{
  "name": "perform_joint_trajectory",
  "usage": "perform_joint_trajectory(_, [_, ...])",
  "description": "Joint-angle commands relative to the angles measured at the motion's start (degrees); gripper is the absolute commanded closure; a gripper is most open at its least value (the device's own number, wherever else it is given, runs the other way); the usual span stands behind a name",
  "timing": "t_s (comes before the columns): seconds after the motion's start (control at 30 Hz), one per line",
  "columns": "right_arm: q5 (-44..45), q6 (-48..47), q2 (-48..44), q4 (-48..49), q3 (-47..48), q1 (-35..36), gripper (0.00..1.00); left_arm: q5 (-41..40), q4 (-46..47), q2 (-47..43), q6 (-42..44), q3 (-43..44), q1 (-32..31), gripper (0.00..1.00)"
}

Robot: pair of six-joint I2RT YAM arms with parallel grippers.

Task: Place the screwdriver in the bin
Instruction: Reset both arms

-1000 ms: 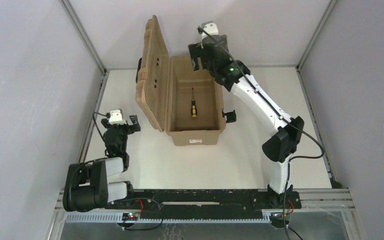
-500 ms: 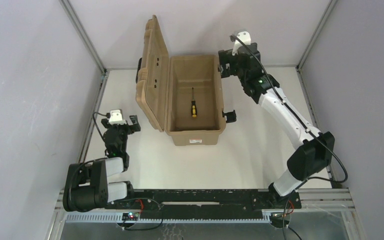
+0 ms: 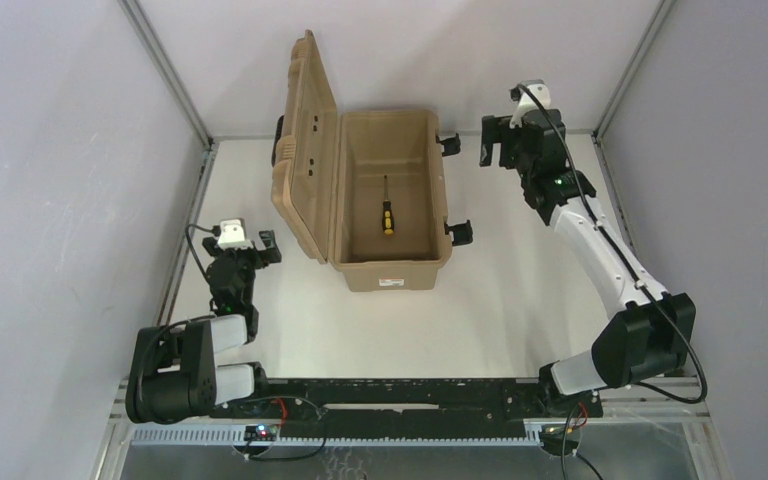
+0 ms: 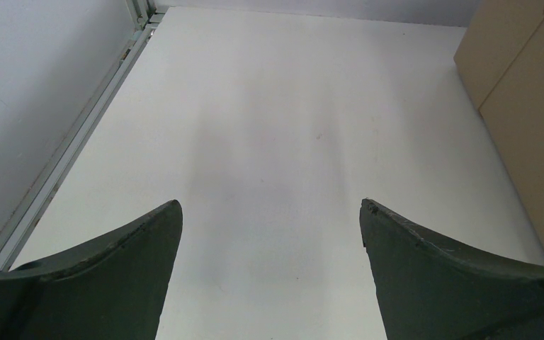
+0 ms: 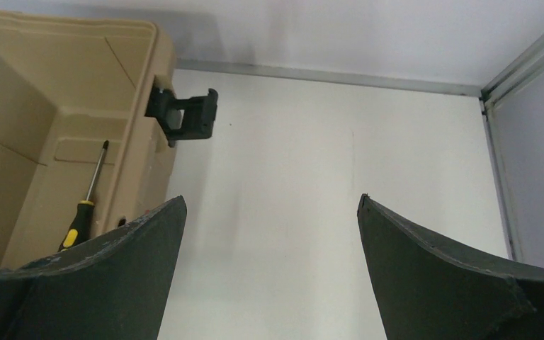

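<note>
The screwdriver (image 3: 387, 212), yellow-and-black handle and thin dark shaft, lies on the floor inside the open tan bin (image 3: 343, 190). It also shows in the right wrist view (image 5: 79, 223), inside the bin (image 5: 57, 71). The bin's lid (image 3: 305, 150) stands open on the left side. My right gripper (image 3: 493, 143) is open and empty, to the right of the bin near the back of the table. My left gripper (image 3: 260, 246) is open and empty, low over the table left of the bin; the bin's side (image 4: 531, 106) shows at the right of the left wrist view.
Black latches (image 3: 459, 231) hang off the bin's right side, one close to my right gripper (image 5: 188, 117). A metal frame rail (image 3: 185, 230) runs along the left table edge and another (image 3: 625, 220) along the right. Grey walls enclose the table.
My right arm has swung from over the bin's far end out to the right of the bin. The screwdriver lies still in the bin. The left arm has not moved.
</note>
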Motion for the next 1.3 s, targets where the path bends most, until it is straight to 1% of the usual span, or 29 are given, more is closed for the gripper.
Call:
perform_joint_trajectory(0.0, [-5.09,3.27,-1.22,-0.58,-0.96,-3.24,0.0,0.62,2.41,-0.44,0.86,0.81,0.18,0.0])
perform_joint_trajectory(0.07, [-6.34,2.77,-2.38,1.85,-4.0,-4.34,0.0,0.59,2.42,-0.42,0.86,0.8,0.18,0.0])
perform_joint_trajectory(0.13, [-6.53,2.59,-4.18,6.18,-9.72,-5.24,0.0,0.61,2.41,-0.37,0.86,0.78,0.2,0.0])
perform_joint_trajectory(0.27, [-8.55,1.0,-6.98,13.26,-17.79,-7.48,0.0,0.59,2.42,-0.39,0.86,0.77,0.18,0.0])
perform_joint_trajectory(0.5, [-15.53,1.82,-8.45,19.28,-28.2,-11.74,0.0,0.59,2.42,-0.36,0.86,0.81,0.22,0.0])
perform_joint_trajectory(0.7, [-18.96,1.03,-12.21,31.35,-41.28,-14.84,0.0,0.59,2.41,-0.37,0.86,0.74,0.15,0.0])
perform_joint_trajectory(0.83, [-22.05,2.23,-12.75,36.01,-46.01,-18.08,0.0,0.6,2.42,-0.38,0.86,0.76,0.16,0.0])
perform_joint_trajectory(0.97, [-22.82,2.24,-12.87,41.83,-50.61,-19.21,0.0,0.59,2.41,-0.37,0.86,0.74,0.1,0.0])
perform_joint_trajectory(1.1, [-25.11,4.27,-12.31,47.11,-54.47,-20.53,0.0,0.59,2.5,-0.35,0.86,0.74,0.17,0.0])
perform_joint_trajectory(1.2, [-25.54,4.43,-12.15,55.57,-59.37,-20.75,0.0,0.59,2.5,-0.37,0.86,0.75,0.11,0.0])
perform_joint_trajectory(1.27, [-24.94,4.94,-11.83,59.02,-61.74,-20.76,0.0,0.61,2.5,-0.4,0.86,0.74,0.13,0.0])
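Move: The right hand is empty, high over the bare table right of the bin. The screwdriver, on the bin floor, lies about 25 cm to its left, 5 cm ahead and some 27 cm below; the far latch is roughly 11 cm left, 15 cm ahead and 15 cm down, the near latch about 10 cm left, 10 cm back and equally low. From the left hand, the screwdriver is some 29 cm right, 15 cm ahead and 9 cm lower. Down, mostly, by about 20 cm, while drawing back some 9 cm and sliding right some 8 cm, the empty right hand sinks over the bare table beside the bin to its rest place. The fingers stay wide open; the wrist dips slightly and levels again, rolling about 10 degrees with its left side rising. It touches nothing. ##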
